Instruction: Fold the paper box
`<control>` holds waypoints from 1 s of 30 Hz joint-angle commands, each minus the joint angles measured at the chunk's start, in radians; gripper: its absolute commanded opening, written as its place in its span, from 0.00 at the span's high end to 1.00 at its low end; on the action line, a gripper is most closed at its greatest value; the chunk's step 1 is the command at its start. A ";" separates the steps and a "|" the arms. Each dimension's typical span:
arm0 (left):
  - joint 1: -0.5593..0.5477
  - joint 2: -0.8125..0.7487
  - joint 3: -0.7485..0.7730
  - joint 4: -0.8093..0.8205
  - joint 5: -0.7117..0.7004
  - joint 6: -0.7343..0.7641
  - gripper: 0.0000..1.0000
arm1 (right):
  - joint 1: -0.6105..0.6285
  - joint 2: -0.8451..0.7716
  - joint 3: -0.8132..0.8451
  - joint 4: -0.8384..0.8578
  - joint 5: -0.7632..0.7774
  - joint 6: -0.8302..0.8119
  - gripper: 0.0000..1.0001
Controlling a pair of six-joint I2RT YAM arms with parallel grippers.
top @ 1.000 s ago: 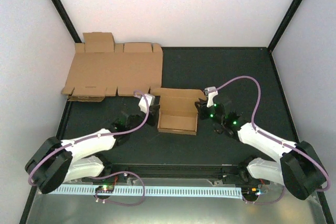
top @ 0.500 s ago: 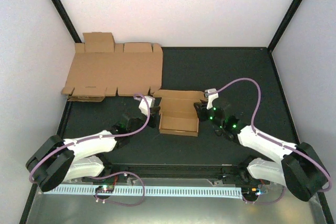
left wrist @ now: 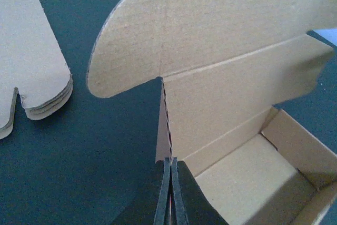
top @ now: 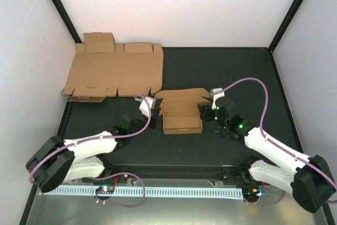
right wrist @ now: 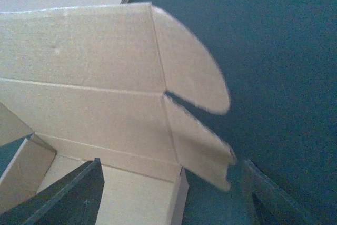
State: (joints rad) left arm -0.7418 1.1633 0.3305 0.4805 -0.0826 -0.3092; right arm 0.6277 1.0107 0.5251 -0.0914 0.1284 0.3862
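The paper box [top: 181, 114] stands half-folded in the middle of the black mat, its tray open upward and its lid with rounded ear flaps [left wrist: 126, 51] raised at the far side. My left gripper [top: 156, 113] is at the box's left side, shut on the thin left wall [left wrist: 167, 125], whose edge runs down between the pressed pads [left wrist: 171, 188]. My right gripper [top: 204, 113] is open at the box's right side. Its fingers [right wrist: 79, 193] stand wide apart on either side of the right wall [right wrist: 181, 193] without touching it. A side flap [right wrist: 200, 146] hangs outward there.
A stack of larger flat cardboard sheets [top: 113, 72] lies at the back left of the mat, close to the left wall; its rounded corner [left wrist: 31, 51] shows left of the box. Black frame posts [top: 287, 19] mark the enclosure's corners.
My right gripper has opened and let go of the box's right wall, drawing back slightly right. The box has shifted and turned a little. My left gripper stays shut on the left wall.
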 commanded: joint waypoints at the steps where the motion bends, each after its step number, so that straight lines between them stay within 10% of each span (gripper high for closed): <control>1: -0.008 -0.011 -0.002 0.024 -0.008 0.019 0.98 | 0.000 -0.024 0.061 -0.134 0.088 -0.028 0.23; 7: -0.009 -0.020 -0.002 0.015 -0.009 0.026 0.98 | -0.058 -0.094 0.050 -0.172 -0.030 -0.081 0.22; 10: -0.008 -0.022 -0.001 0.012 -0.007 0.027 0.98 | -0.086 -0.133 0.041 -0.177 -0.101 -0.091 0.00; 30: -0.011 -0.019 0.005 0.007 0.000 0.034 0.99 | -0.215 -0.112 0.148 -0.321 -0.348 -0.110 0.00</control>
State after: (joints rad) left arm -0.7422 1.1576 0.3286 0.4789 -0.0826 -0.2893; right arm 0.4191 0.8928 0.6453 -0.3733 -0.2070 0.2993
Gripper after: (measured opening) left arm 0.016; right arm 0.995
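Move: The left hand already has the lid's left side flap between its shut tips, its middle about 1 cm ahead and 1 cm right. From that hand the tray's middle is some 9 cm right, 4 cm back and 7 cm lower. The lid's right side flap is about 2 cm straight ahead of the right hand, 1 cm lower; the lid panel lies roughly 8 cm left and 3 cm ahead, and the tray 8 cm left, 5 cm back and 7 cm down. Pinching the lid's left side flap, the left hand stays put while the right hand backs away from the right one. The right fingers spread from partly to fully open as that hand rises about 3.5 cm, shifts some 2 cm right early on and draws slightly back, turning roughly 10 degrees, partly counter-clockwise. ##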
